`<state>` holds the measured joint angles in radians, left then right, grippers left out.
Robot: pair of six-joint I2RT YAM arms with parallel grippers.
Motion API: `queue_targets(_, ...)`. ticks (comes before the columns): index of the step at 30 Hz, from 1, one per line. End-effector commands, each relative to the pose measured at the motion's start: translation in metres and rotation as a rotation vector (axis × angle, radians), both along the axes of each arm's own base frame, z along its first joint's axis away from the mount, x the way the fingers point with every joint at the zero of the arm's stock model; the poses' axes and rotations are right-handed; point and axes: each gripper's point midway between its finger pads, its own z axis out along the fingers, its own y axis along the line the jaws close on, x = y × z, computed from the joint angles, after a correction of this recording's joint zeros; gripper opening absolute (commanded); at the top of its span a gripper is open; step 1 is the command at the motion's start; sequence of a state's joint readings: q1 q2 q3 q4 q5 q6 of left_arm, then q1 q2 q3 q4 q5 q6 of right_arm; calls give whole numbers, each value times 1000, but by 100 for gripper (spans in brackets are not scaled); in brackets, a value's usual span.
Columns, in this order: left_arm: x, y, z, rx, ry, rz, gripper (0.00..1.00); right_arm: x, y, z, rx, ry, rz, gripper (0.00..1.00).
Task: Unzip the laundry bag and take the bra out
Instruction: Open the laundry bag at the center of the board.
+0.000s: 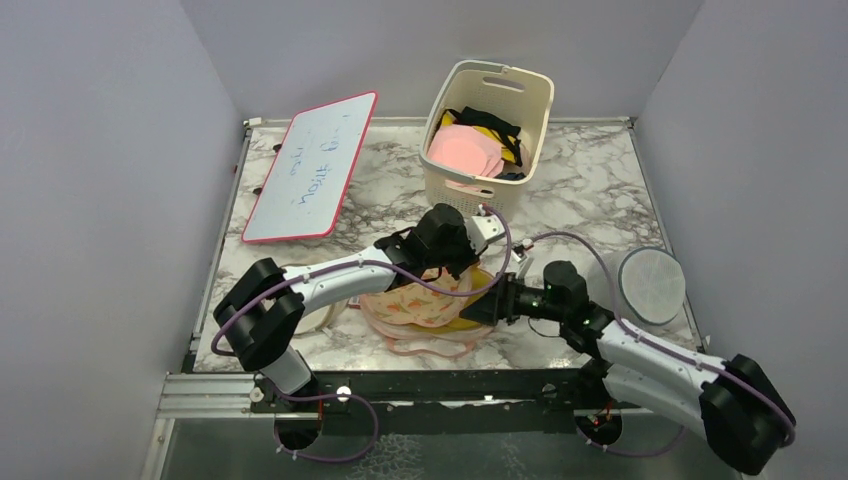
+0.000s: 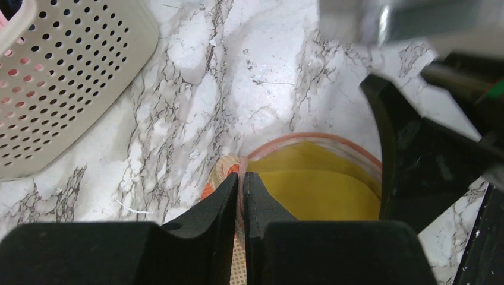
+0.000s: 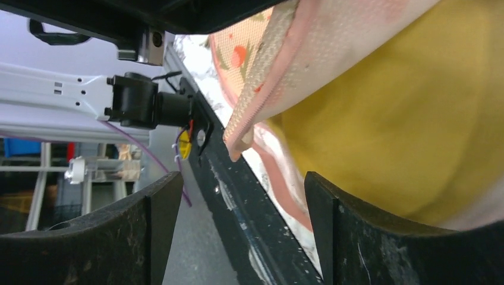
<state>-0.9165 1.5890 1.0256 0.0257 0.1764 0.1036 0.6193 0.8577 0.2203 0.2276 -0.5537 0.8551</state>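
The laundry bag (image 1: 420, 305), beige with orange carrot prints and pink edging, lies open at the table's near middle. My left gripper (image 1: 455, 262) is shut on its pink zip edge (image 2: 241, 178) and holds the upper flap up. The mustard-yellow bra (image 2: 321, 184) lies inside the open pouch; it also fills the right wrist view (image 3: 404, 113) under the lifted flap (image 3: 267, 89). My right gripper (image 1: 490, 303) is open at the pouch's right side, one finger (image 3: 356, 231) against the bra, nothing between the jaws.
A cream slotted basket (image 1: 487, 130) with pink and black garments stands at the back. A whiteboard with a red frame (image 1: 312, 165) lies at the back left. A white round mesh cylinder (image 1: 650, 283) sits at the right. The table's near edge rail (image 3: 238, 196) is close.
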Motion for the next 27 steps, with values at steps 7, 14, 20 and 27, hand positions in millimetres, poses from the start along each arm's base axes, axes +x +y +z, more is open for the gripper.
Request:
queue_targets(7,0,-6,26,-70,-32,-14,8,25,42,15,169,90,-109,44)
queue_targets(14,-2,10,54,-133,-139,7,46,39,46,23,199,137,-171,33)
queue_targets(20,-24,20,82,-199,-300,-140,70,56,40,27,186,185,-262,7)
queue_targets(27,-64,26,43,-21,-400,-435,99,84,23,23,130,289,-307,11)
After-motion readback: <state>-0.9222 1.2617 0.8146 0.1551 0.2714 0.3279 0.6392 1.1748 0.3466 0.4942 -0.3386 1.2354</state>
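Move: The left gripper still holds the raised flap edge of the laundry bag. From the open right gripper, the stretch of edge to pinch is about 3 cm ahead, 4 cm left and roughly level; from the left gripper it is some 5 cm back, 3 cm left and 3 cm down. The yellow bra in the bag is about 8 cm left of the right hand, neither ahead nor back, and 7 cm below. The basket's middle is some 18 cm straight ahead of the left gripper, at nearly its height. Bring the right gripper about 4 cm left and a little forward over the flap edge, dipping slightly, and close it to pinch the edge. Meanwhile hold the left gripper still, then open it wide, let go of the flap and lift it about 7 cm, drawing back and left. Carry the pinched edge forward and slightly up, the right wrist turning some 15 degrees clockwise. ##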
